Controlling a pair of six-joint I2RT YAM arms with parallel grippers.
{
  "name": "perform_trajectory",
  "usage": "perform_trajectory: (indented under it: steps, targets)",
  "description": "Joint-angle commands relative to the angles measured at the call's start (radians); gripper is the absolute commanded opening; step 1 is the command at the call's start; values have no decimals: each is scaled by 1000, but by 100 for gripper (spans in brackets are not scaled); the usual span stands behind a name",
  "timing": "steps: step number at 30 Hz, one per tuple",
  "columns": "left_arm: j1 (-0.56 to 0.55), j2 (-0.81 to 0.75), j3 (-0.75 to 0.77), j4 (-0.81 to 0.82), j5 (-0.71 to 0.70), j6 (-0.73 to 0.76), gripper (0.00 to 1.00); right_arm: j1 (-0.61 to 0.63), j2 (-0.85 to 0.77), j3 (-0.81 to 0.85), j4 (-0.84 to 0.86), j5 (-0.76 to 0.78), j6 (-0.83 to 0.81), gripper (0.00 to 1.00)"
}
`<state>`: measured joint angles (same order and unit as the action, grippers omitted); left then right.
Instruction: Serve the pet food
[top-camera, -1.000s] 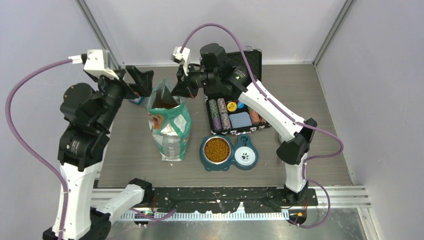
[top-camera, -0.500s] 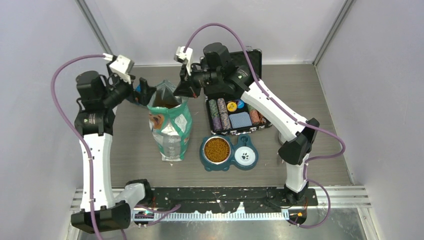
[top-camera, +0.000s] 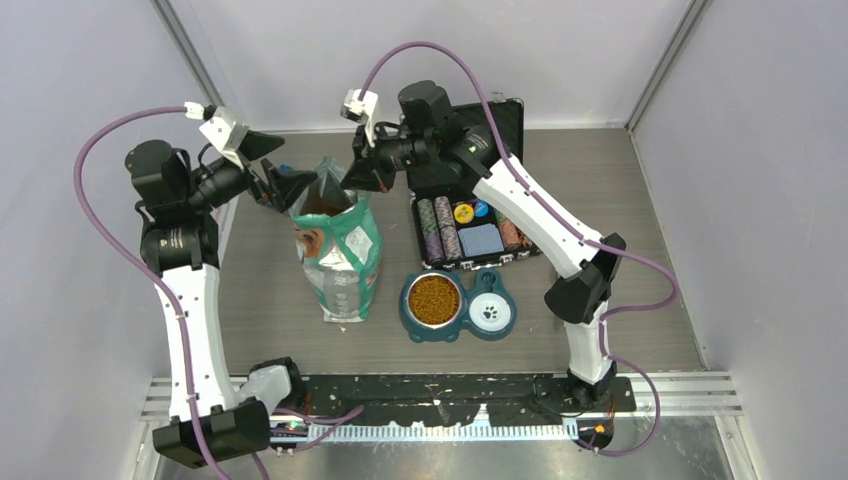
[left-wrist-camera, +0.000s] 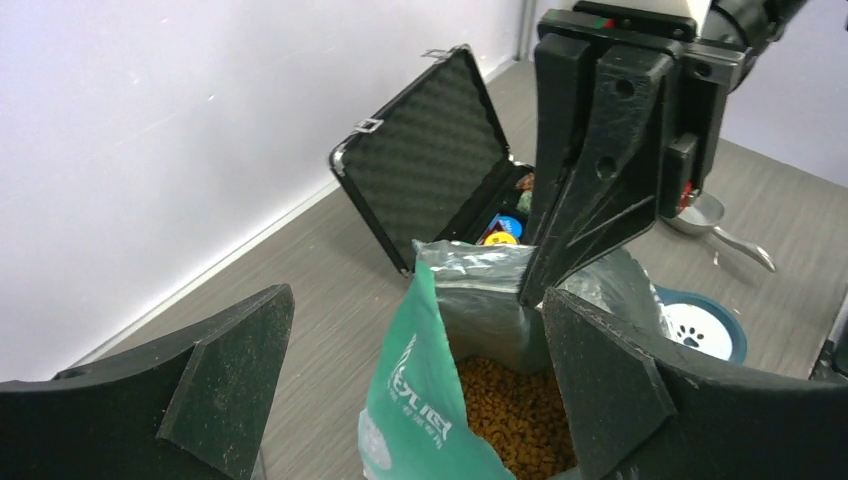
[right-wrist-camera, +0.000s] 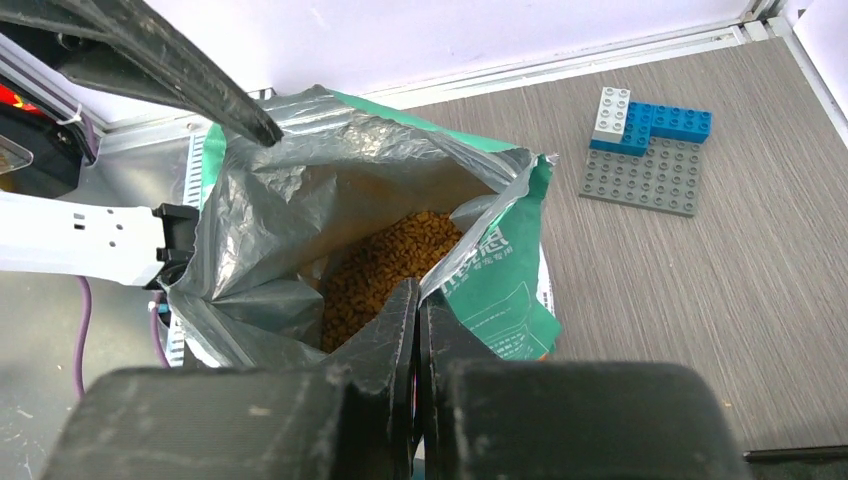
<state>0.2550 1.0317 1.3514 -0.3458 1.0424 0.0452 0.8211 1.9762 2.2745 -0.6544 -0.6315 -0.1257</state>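
The pet food (left-wrist-camera: 512, 412) fills the bottom of an open teal bag (top-camera: 340, 262) standing left of centre; more pet food (top-camera: 433, 298) lies in the left cup of a teal double bowl (top-camera: 468, 331). My right gripper (right-wrist-camera: 415, 297) is shut on the bag's far rim, holding the mouth open, as the left wrist view also shows (left-wrist-camera: 535, 285). My left gripper (left-wrist-camera: 418, 300) is open wide, its fingers (left-wrist-camera: 232, 372) on either side of the bag's near green rim (left-wrist-camera: 420, 400) without touching it. From above, the left gripper (top-camera: 280, 168) hovers at the bag's upper left.
An open black case (top-camera: 470, 228) of poker chips lies right of the bag, its lid (left-wrist-camera: 430, 150) raised. A metal scoop (left-wrist-camera: 702, 214) rests on the table beyond the bag. The bowl's white paw-print cup (top-camera: 490, 313) holds nothing. A grey Lego plate (right-wrist-camera: 645, 178) with blue bricks sits nearby.
My left arm has swung and turned, bringing its open gripper down to straddle the bag's left rim. The right gripper has stayed in place, still shut on the bag.
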Motion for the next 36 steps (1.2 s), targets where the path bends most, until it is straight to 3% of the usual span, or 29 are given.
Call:
perform_trajectory:
  steps: [1,6,10,14,25,28,29,33,35,36]
  targets:
    - [-15,64,55,-26,117,69,99,16,-4,91,94,-40,19,5]
    - [-111,139,157,-331,-44,329,99,30,-11,96,96,-39,21,5]
    - [-114,153,141,-317,-122,353,97,33,-11,90,92,-34,25,5]
    - [-114,184,162,-410,-112,467,95,33,-10,89,77,-34,26,5]
    - [-215,281,203,-421,-123,467,79,39,-3,98,36,-25,-5,5]
    - [-230,302,216,-410,-106,458,67,40,-5,97,28,-17,-5,5]
    - [-230,308,224,-408,-99,448,58,39,-10,95,28,-15,-4,5]
    - [-230,313,247,-412,-44,413,5,39,-34,67,26,18,5,5]
    - [-234,298,240,-336,-65,278,0,40,-51,53,24,56,16,5]
    - [-240,281,236,-289,-126,189,0,40,-57,48,25,77,37,11]
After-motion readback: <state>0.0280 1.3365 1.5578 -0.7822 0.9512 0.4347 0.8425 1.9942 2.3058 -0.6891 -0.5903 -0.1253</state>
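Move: The far-left corner of the pet food bag's open rim lies about 4 cm ahead of the left hand, 4 cm to its right and 8 cm below; the right hand already pinches the rim's right part, with that corner some 3 cm ahead and 4 cm to its left at about the same height. From the left hand, the toy bricks lie on the table about 15 cm ahead, 9 cm left and 38 cm down, the filled food bowl roughly 23 cm right, 9 cm back and 37 cm down. The left hand sinks about 8 cm with its fingers wide, easing some 4 cm forward and, mostly in the second half, 4 cm to its right, while the wrist turns roughly 20 degrees, tipping the fingertips down and slightly clockwise so the bag's far-left rim corner comes between the pads. Nearly at its lowest it shuts the fingers fully and pinches that corner, next to the right gripper, which stays nearly in place and keeps its own pinch on the rim. ##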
